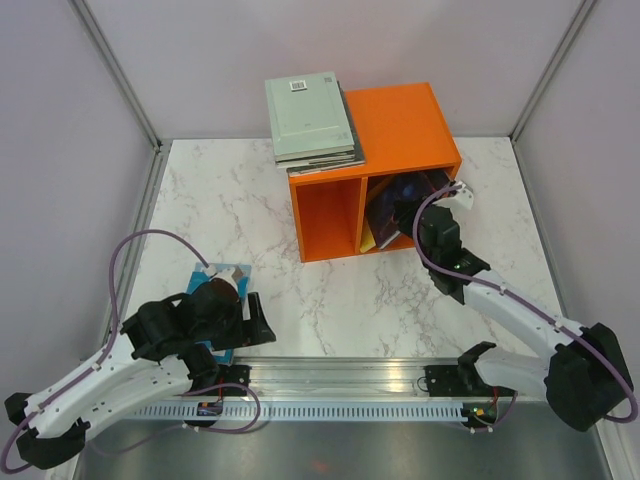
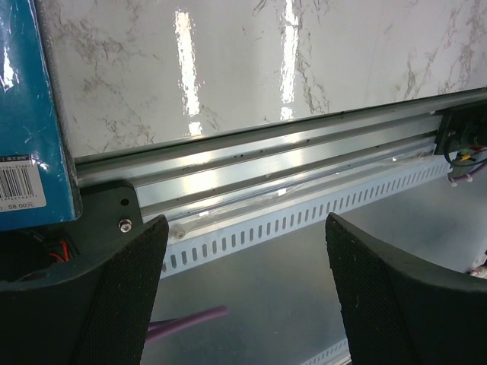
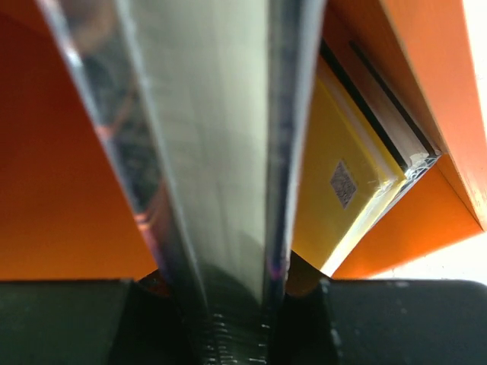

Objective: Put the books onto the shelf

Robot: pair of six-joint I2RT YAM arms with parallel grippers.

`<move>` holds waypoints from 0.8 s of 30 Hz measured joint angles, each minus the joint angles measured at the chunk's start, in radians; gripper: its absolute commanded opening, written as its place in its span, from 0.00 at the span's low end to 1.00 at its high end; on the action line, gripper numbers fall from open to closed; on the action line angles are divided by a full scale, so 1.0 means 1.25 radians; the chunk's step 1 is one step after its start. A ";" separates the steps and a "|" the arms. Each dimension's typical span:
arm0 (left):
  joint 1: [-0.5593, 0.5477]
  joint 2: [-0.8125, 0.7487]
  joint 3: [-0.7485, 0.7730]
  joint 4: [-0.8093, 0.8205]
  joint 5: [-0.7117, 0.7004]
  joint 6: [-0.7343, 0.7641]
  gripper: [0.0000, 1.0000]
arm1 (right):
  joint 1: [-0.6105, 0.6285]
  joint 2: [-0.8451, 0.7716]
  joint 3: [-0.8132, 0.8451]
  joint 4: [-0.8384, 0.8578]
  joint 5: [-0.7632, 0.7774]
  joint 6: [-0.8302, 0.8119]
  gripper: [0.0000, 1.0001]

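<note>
The orange shelf [image 1: 400, 130] stands at the back of the marble table, its two cubbies facing me. A stack of books [image 1: 310, 115] with a pale grey-green cover on top lies on its roof at the left. My right gripper [image 1: 412, 215] is at the mouth of the right cubby, shut on a dark glossy book [image 1: 392, 205] held upright. In the right wrist view its page edges [image 3: 213, 152] fill the jaws [image 3: 228, 296], and a yellow book [image 3: 335, 182] leans inside to the right. A teal book [image 1: 232, 275] [image 2: 30, 114] lies flat by my left gripper [image 1: 262, 328] [image 2: 247, 224], which is open and holds nothing.
An aluminium rail [image 1: 340, 375] [image 2: 289, 163] with a slotted strip runs along the near table edge, right under the left fingers. Purple cables [image 1: 130, 245] loop off both arms. Pale enclosure walls [image 1: 60, 120] close in the table's left, right and back.
</note>
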 measured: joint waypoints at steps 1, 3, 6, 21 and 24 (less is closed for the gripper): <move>0.000 0.001 0.004 -0.003 0.000 0.000 0.86 | 0.000 0.014 -0.011 0.028 0.010 0.000 0.00; 0.000 0.007 0.013 -0.014 0.000 0.000 0.86 | 0.001 0.040 -0.028 0.074 0.022 0.002 0.00; 0.000 0.027 0.027 -0.030 0.000 0.001 0.86 | 0.003 0.085 -0.050 0.147 0.041 0.007 0.00; 0.000 0.076 0.056 -0.039 0.001 0.009 0.86 | 0.017 0.253 -0.031 0.304 0.121 0.031 0.00; 0.000 0.080 0.056 -0.038 0.001 0.009 0.86 | 0.018 0.283 0.000 0.291 0.137 0.049 0.10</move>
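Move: The right hand already pinches the galaxy-cover book, partly inside the shelf's right compartment; that compartment's middle is about 18 cm ahead of the hand, 3 cm left and 7 cm below. The yellow book leans inside, some 15 cm ahead, 3 cm left and 9 cm lower, with the other shelved books about 7 cm to its right. The shelf divider is 18 cm ahead and 14 cm left. From the left hand, the compartment's middle lies roughly 45 cm ahead and 45 cm right, near its height. Keeping its pinch on the galaxy-cover book, the right hand drives it forward and down into the right compartment, about 5 cm each way, alongside the leaning yellow book. The drop comes mostly early, then the hand mainly pushes inward with a slight drift left, while turning some 10 degrees clockwise. ##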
